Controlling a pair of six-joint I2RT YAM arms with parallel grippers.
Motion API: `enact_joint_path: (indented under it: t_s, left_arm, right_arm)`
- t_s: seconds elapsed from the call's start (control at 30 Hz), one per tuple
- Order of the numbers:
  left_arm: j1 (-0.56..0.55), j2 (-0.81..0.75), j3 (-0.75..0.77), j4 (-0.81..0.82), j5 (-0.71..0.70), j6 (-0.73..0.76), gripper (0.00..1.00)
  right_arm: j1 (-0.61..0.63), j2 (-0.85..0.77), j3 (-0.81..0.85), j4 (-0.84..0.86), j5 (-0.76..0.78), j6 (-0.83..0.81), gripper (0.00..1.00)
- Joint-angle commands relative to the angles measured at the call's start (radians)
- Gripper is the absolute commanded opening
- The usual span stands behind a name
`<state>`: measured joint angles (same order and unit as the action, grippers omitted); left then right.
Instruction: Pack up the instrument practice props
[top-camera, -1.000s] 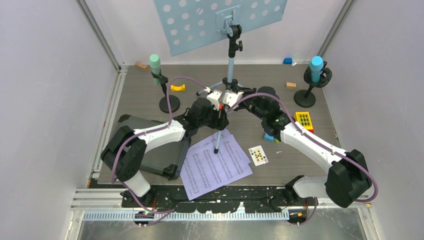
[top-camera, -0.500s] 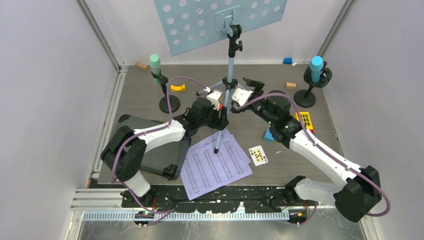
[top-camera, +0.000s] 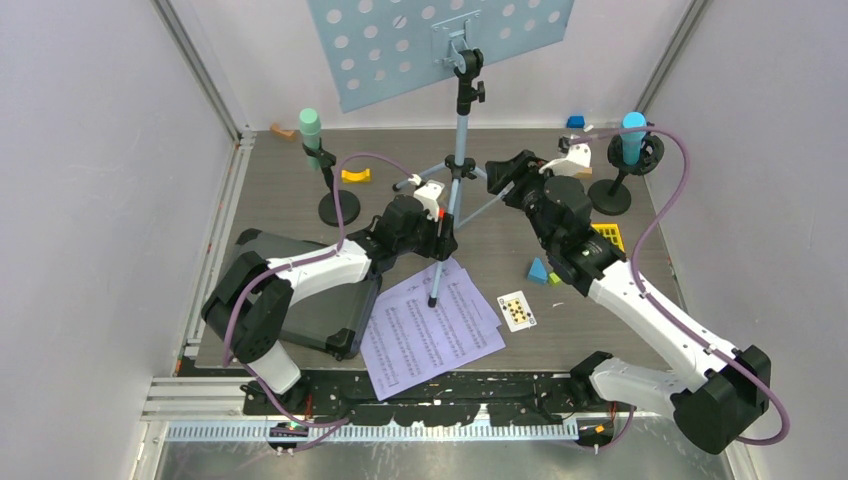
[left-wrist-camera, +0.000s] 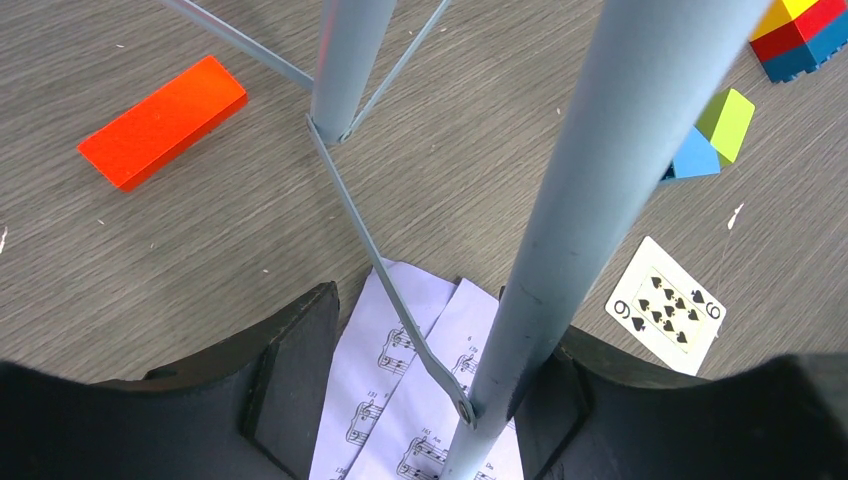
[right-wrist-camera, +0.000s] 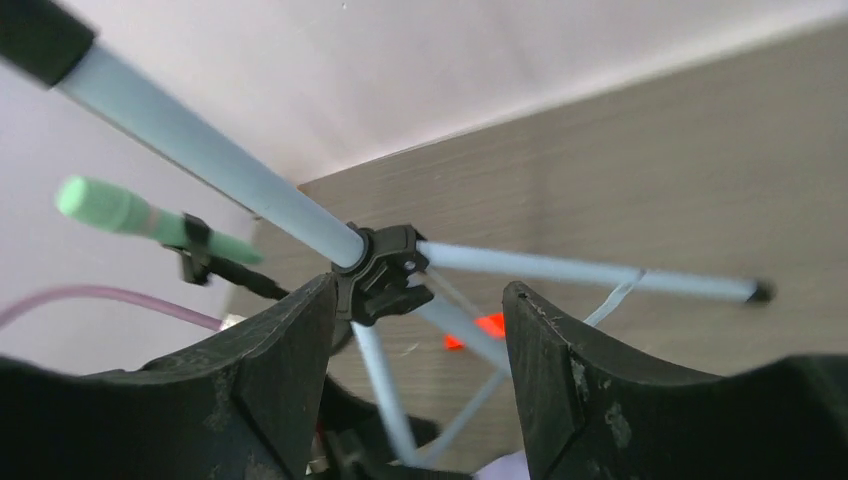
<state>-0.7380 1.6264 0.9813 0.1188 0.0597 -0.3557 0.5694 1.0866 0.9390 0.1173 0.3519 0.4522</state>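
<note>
The pale blue perforated music rack (top-camera: 440, 40) stands upright on its pole and tripod legs (top-camera: 462, 170). My left gripper (top-camera: 441, 226) is open around the near tripod leg (left-wrist-camera: 600, 180), which rests against its right finger; the left finger is well apart from it. Lilac sheet-music pages (top-camera: 430, 325) lie under that leg and show between the fingers (left-wrist-camera: 400, 400). My right gripper (top-camera: 497, 178) is open and empty just right of the tripod hub (right-wrist-camera: 385, 270). The green microphone (top-camera: 311, 128) and the blue microphone (top-camera: 632, 135) stand on black round-based poles.
A black case (top-camera: 300, 290) lies at the left front. A playing card (top-camera: 517, 311), a blue wedge block (top-camera: 538, 270), a yellow brick (top-camera: 608, 235), a yellow arch (top-camera: 355, 176) and an orange block (left-wrist-camera: 162, 120) lie scattered on the table.
My right gripper has drawn back from the tripod hub, up and to the right toward the blue microphone. The left arm and the rack have not moved.
</note>
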Motion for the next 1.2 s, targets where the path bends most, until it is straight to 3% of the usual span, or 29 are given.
enact_joint_path:
  t_s: [0.0, 0.2, 0.3, 0.47, 0.97, 1.17]
  left_arm:
    - [0.000, -0.014, 0.029, -0.010, -0.030, 0.015, 0.62]
    - [-0.002, -0.011, 0.030, -0.010, -0.026, 0.005, 0.62]
    - [-0.003, -0.015, 0.026, -0.009, -0.025, 0.003, 0.61]
    - [-0.003, -0.020, 0.028, -0.010, -0.026, 0.003, 0.61]
    - [-0.006, -0.011, 0.033, -0.010, -0.023, 0.000, 0.61]
    - [-0.007, -0.014, 0.029, -0.010, -0.020, -0.001, 0.61]
  right_arm:
    - [-0.012, 0.002, 0.025, -0.110, 0.038, 0.666, 0.66]
    - [-0.022, 0.044, -0.044, -0.016, -0.106, 1.149, 0.62]
    - [-0.026, 0.074, -0.043, -0.012, -0.147, 1.265, 0.60]
    - [-0.029, 0.068, -0.049, -0.083, -0.095, 1.317, 0.58]
    - [-0.050, 0.210, -0.087, 0.098, -0.157, 1.479, 0.51]
    - [-0.051, 0.244, -0.091, 0.150, -0.168, 1.500, 0.38]
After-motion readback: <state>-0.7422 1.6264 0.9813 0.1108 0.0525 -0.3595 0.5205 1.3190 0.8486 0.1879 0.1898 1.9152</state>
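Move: Just ahead and to the left of the right hand, the black knob on the tripod's leg hub lies about 3 cm forward, 6 cm left and 5 cm lower. The middle of the hub is some 3 cm farther left and 1 cm farther out than the knob. The leg between the left fingers is about 5 cm back from the right hand, 10 cm left and 20 cm lower. From the left hand the knob is roughly 8 cm forward, 4 cm right and 15 cm up. Coming back to the knob, the right hand sinks about 7 cm and shifts some 5 cm left, mostly left at first, then down and forward to the hub. Meanwhile it rolls roughly 75 degrees, left side rising, its fingertips tipping down a little, and the open fingers partly close until they stand either side of the knob. The left hand stays put, the leg still between its fingers. ##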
